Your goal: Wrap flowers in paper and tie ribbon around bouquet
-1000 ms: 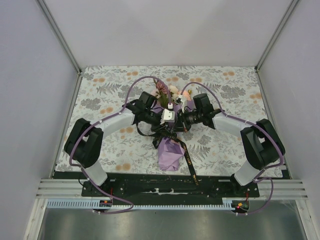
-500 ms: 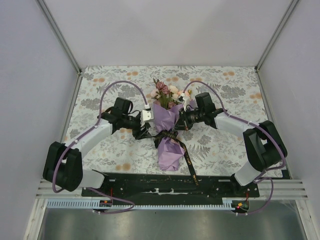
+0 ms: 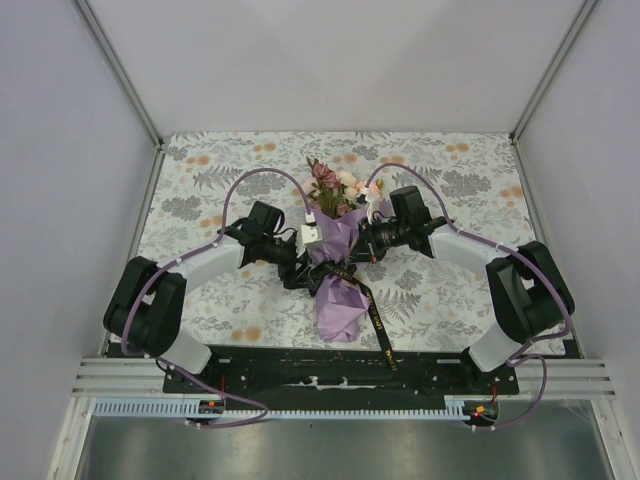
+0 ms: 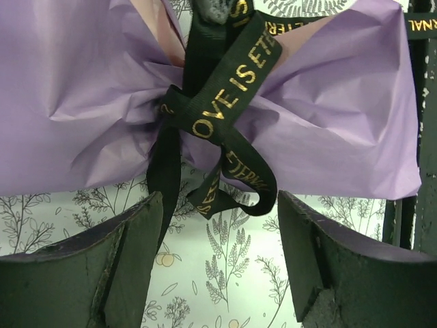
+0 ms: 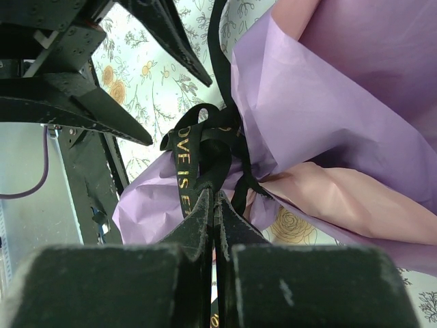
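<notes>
The bouquet lies mid-table: pink and peach flowers [image 3: 335, 185] stick out of the far end of the lilac paper [image 3: 340, 305]. The black ribbon [image 3: 375, 318] is tied round its waist, and one tail trails toward the near edge. In the left wrist view the knot of the ribbon [image 4: 229, 89] sits on the crumpled paper [image 4: 75, 89]. My left gripper [image 4: 222, 201] is open just below it, with only a loose loop hanging between the fingers. My right gripper [image 5: 217, 195] is shut on the ribbon [image 5: 186, 154] at the knot, against the paper [image 5: 328, 96].
The floral tablecloth [image 3: 450, 170] covers the table between white enclosure walls. A black base plate and metal rail [image 3: 330, 375] run along the near edge. Purple cables [image 3: 255, 180] arch over both arms. The left gripper's fingers [image 5: 102, 109] show in the right wrist view.
My left gripper has opened and let go of the ribbon. The left arm swung out to the left, then came back toward the bouquet's waist. The right arm has hardly moved.
</notes>
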You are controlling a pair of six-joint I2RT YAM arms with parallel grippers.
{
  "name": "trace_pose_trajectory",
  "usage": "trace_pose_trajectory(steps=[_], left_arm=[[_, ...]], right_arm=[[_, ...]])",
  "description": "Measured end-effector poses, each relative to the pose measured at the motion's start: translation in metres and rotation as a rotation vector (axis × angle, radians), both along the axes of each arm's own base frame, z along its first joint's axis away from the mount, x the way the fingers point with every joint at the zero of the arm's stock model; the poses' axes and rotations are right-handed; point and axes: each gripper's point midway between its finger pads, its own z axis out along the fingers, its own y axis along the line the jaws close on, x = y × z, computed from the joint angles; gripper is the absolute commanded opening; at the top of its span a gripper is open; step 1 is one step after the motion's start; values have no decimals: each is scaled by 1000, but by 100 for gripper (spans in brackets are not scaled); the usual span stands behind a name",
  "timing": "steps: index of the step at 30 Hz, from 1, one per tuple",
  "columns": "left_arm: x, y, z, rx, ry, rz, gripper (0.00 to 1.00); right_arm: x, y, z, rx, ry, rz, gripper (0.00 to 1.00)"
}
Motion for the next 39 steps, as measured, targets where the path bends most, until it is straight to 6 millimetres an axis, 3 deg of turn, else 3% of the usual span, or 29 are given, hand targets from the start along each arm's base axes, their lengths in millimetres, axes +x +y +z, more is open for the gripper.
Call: trace_pose_trajectory(steps=[5,13,20,22,32,39], left_arm=[[4,-8,-8,0,55,27,70],[6,-21,-4,-33,91,55,62],[5,-26,-8,-35,127,67,13],[5,-25,-9,-29,133,72,6],[4,-8,-13,20,127,83,2],[-1,6,-24,94,122,73,2]], right_arm=[[0,-1,-1,-4,-3,0,0],[-1,-2,-2,-13,-2,1,0],[-1,-3,-2,-20,-9,0,0],[0,-5,-1,-28,-17,-6,0],[14,-24,6,-64,-76,-71,0],[9,-48,-15,-151,-73,-100,0]])
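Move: The free ribbon loop hanging from the knot lies about 3 cm to the left hand's right, level fore-and-aft and some 2 cm lower; the knot is about 6 cm right, 2 cm farther out, 2 cm below, and the paper's lower end about 7 cm right and 7 cm back. The right hand, shut on the other ribbon loop, has the knot about 4 cm left, 2 cm back, 4 cm below, and the flowers about 15 cm ahead and 2 cm left. The free ribbon loop gets pinched by the left fingers, which reach about 2.5 cm right and slightly down, close on it by the knot, then draw it some 3 cm back left and downward. The right hand, first nearly still, keeps its hold on the other loop and pulls it about 5 cm right, away from the knot, rising briefly and then dipping while its wrist tilts some 10 degrees. ##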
